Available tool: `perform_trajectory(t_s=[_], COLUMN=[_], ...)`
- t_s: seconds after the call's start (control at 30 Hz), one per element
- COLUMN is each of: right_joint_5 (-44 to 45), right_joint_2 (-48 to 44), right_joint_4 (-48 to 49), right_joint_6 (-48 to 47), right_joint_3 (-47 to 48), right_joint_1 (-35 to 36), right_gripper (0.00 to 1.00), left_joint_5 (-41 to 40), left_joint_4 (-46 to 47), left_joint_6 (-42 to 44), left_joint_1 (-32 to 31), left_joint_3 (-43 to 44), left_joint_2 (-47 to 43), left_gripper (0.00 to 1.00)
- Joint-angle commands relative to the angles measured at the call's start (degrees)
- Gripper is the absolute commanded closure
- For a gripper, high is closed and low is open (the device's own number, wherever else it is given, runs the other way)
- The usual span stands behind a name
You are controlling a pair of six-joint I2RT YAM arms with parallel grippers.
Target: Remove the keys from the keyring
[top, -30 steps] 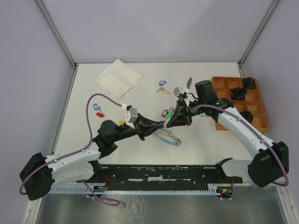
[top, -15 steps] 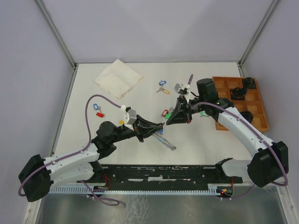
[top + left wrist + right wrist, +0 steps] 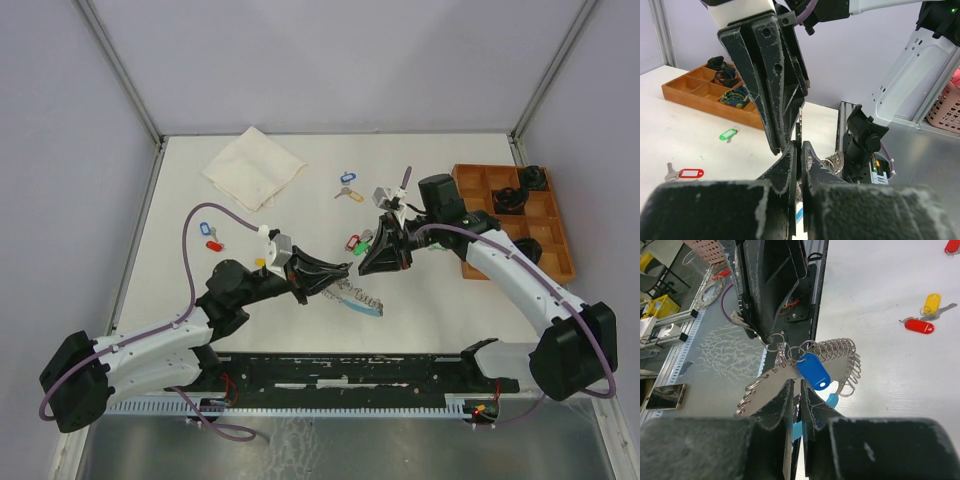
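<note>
The keyring (image 3: pixel 360 297), a silvery coiled loop joined to a light-blue band, hangs well above the table at the centre. My left gripper (image 3: pixel 346 269) is shut on its top end, a thin dark edge pinched between the jaws (image 3: pixel 800 145). In the right wrist view the loop (image 3: pixel 840 352) carries a blue-tagged key (image 3: pixel 814 371) and flat silver keys (image 3: pixel 765 382). My right gripper (image 3: pixel 366 266) meets the left one tip to tip. Its jaws (image 3: pixel 797 385) stand a slit apart right under the silver keys, and I see nothing pinched between them.
Loose tagged keys lie around: blue (image 3: pixel 347 177), yellow (image 3: pixel 351 194), red and green (image 3: pixel 357 241), blue and red at the left (image 3: pixel 210 236). A folded cloth (image 3: pixel 252 167) lies at the back left. A wooden compartment tray (image 3: pixel 545 235) sits at the right.
The right jaws have parted a slit. The keyring showed as a thin slanting strip half a second ago and now shows its coils and blue band plainly. The left arm has barely moved.
</note>
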Motion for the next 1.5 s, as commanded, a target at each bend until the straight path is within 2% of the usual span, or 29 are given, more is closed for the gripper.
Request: perform_trajectory(t_s=[0.0, 0.17, 0.3, 0.4, 0.73, 0.9, 1.13, 1.47], right_joint_5=[-0.67, 0.39, 0.0, 0.64, 6.91, 10.59, 11.37, 16.77], right_joint_2=[-1.96, -2.38, -2.74, -2.59, -3.28, -3.05, -2.75, -2.7], right_joint_4=[-8.48, -13.17, -13.91, -13.34, -10.23, -7.79, -6.39, -3.72], right_joint_6=[-10.71, -16.52, -17.01, -15.93, -10.03, -7.9, -7.59, -6.7], right_joint_3=[3.38, 4.4, 4.63, 5.06, 6.04, 5.3, 4.44, 2.91], right_joint_1=[0.54, 1.11, 1.9, 2.21, 1.35, 0.81, 0.81, 0.85], right_gripper=[0.8, 0.66, 0.57, 0.54, 0.47, 0.43, 0.41, 0.38], left_joint_5=[-0.28, -1.08, -2.87, -5.17, -16.44, -26.59, -39.6, -43.78], left_joint_4=[4.06, 4.42, 4.37, 3.64, -3.19, -9.16, -14.99, -17.39], left_joint_6=[1.34, 0.51, -0.63, -0.93, -1.52, -1.2, -0.19, -0.79], left_joint_1=[0.19, 0.13, 0.16, 0.13, -1.99, -5.88, -11.03, -12.34], left_joint_3=[0.65, 1.23, 1.89, 2.25, 4.87, 8.04, 12.18, 15.24], left_joint_2=[-0.82, -0.1, 0.78, 1.25, 2.63, 3.9, 6.67, 7.22], left_gripper=[0.97, 0.97, 0.97, 0.97, 0.97, 0.97, 0.97, 0.97])
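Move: Just in front of the nearly shut, empty right fingertips, the blue tag hangs about 4 cm to their left, level fore-and-aft and some 1 cm below. The keyring coil hangs some 2 cm back, 2 cm left and 5 cm below them; the red and green tags lie about 14 cm ahead, 2 cm right and 20 cm down. From the left hand, pinching a key above the coil, the blue tag is about 2 cm ahead, 2 cm left and 4 cm lower. Swinging the still-pinched key and hanging keyring about 6 cm forward and 3 cm down, the left hand turns some 30 degrees counter-clockwise, its fingertips dipping and passing close in front of the right ones. The right hand spreads its fingers to over half open while backing off 2 cm, then comes forward about 4 cm, sinking slightly, towards the blue tag. ##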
